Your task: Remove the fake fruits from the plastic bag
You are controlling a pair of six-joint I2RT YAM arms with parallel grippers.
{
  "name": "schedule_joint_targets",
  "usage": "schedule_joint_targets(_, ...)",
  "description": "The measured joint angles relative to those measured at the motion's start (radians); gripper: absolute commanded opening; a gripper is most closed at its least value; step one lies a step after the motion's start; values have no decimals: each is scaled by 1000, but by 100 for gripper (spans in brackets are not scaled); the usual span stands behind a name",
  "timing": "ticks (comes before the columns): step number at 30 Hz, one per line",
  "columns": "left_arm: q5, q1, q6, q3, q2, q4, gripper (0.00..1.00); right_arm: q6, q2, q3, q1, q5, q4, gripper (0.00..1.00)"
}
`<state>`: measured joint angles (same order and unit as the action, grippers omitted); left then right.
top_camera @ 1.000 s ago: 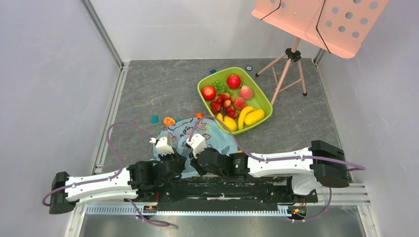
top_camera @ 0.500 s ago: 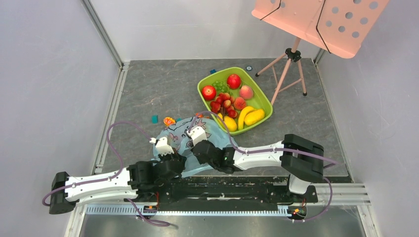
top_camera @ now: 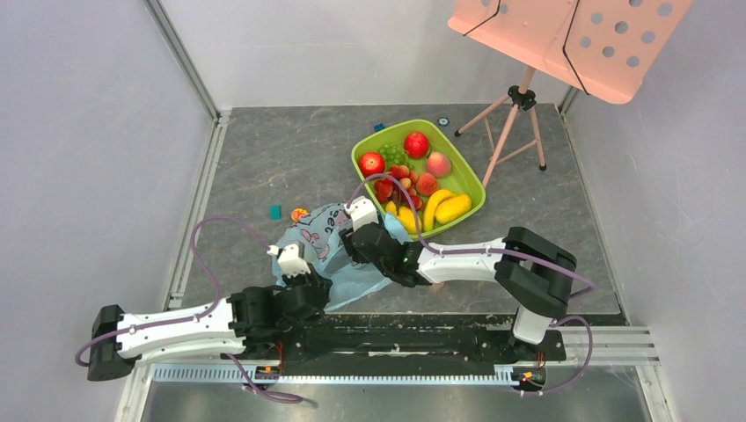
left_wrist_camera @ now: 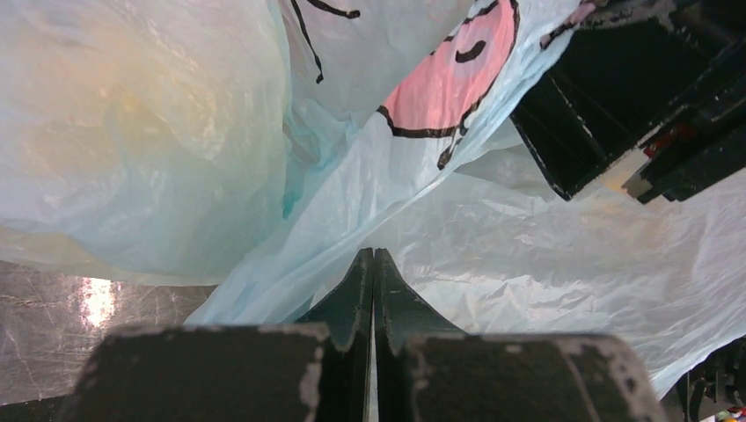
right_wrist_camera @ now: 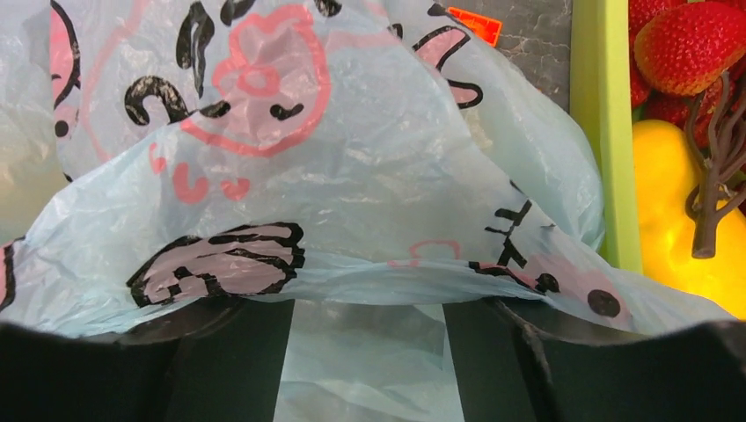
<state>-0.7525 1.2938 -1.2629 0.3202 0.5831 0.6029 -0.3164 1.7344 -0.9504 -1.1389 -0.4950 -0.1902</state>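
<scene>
The light-blue plastic bag (top_camera: pixel 324 248) with pink-and-dark prints lies crumpled between my two grippers. My left gripper (top_camera: pixel 294 262) is shut on the bag's near edge; in the left wrist view its jaws (left_wrist_camera: pixel 373 257) are pressed together with bag film (left_wrist_camera: pixel 264 132) all round. My right gripper (top_camera: pixel 364 221) is open at the bag's far side beside the tray; in the right wrist view (right_wrist_camera: pixel 368 303) the bag (right_wrist_camera: pixel 290 149) drapes over both spread fingers. Fake fruits (top_camera: pixel 413 180) fill the green tray (top_camera: pixel 466 180): apples, strawberries (right_wrist_camera: pixel 686 44) and yellow pieces (right_wrist_camera: pixel 673 237). A faint yellowish patch (left_wrist_camera: pixel 106 132) shows through the film.
A pink perforated stand on a tripod (top_camera: pixel 517 98) stands at the back right. Small coloured blocks (top_camera: pixel 275 212) lie left of the bag, and others (top_camera: pixel 379 127) behind the tray. An orange block (right_wrist_camera: pixel 475 24) lies beyond the bag. Grey walls enclose the mat on three sides.
My right arm has reached forward towards the tray, and the bag has been drawn out that way with it. My left gripper has stayed put, shut on the bag.
</scene>
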Motion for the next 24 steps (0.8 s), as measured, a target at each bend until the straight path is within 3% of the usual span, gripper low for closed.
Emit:
schedule_joint_targets(6,0,0,0,0,19,-9,2,13,45,-42,27,9,-26,76)
schedule_joint_targets(24,4,0,0,-11,45,-47,2,37,175,-199,147,64,-10,81)
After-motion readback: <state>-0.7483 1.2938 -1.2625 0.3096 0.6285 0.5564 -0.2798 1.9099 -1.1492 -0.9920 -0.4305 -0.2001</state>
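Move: Ahead of the right hand, which is already under the plastic bag's upper layer, a yellow fruit inside the bag lies about 6 cm farther out, 1 cm left and some 4 cm below. An orange block lies about 11 cm ahead and 2 cm right; the green bowl's middle is about 17 cm ahead and 17 cm right. From the left hand, the yellow fruit is about 13 cm ahead, 7 cm right and 4 cm lower. Pushing forward inside the bag, the right hand travels about 8 cm, nearly level, past the bowl's near left side, its fingers spreading wider under the upper layer and carrying that plastic along. The left hand stays in place, fingers still shut on the near edge of the plastic. ##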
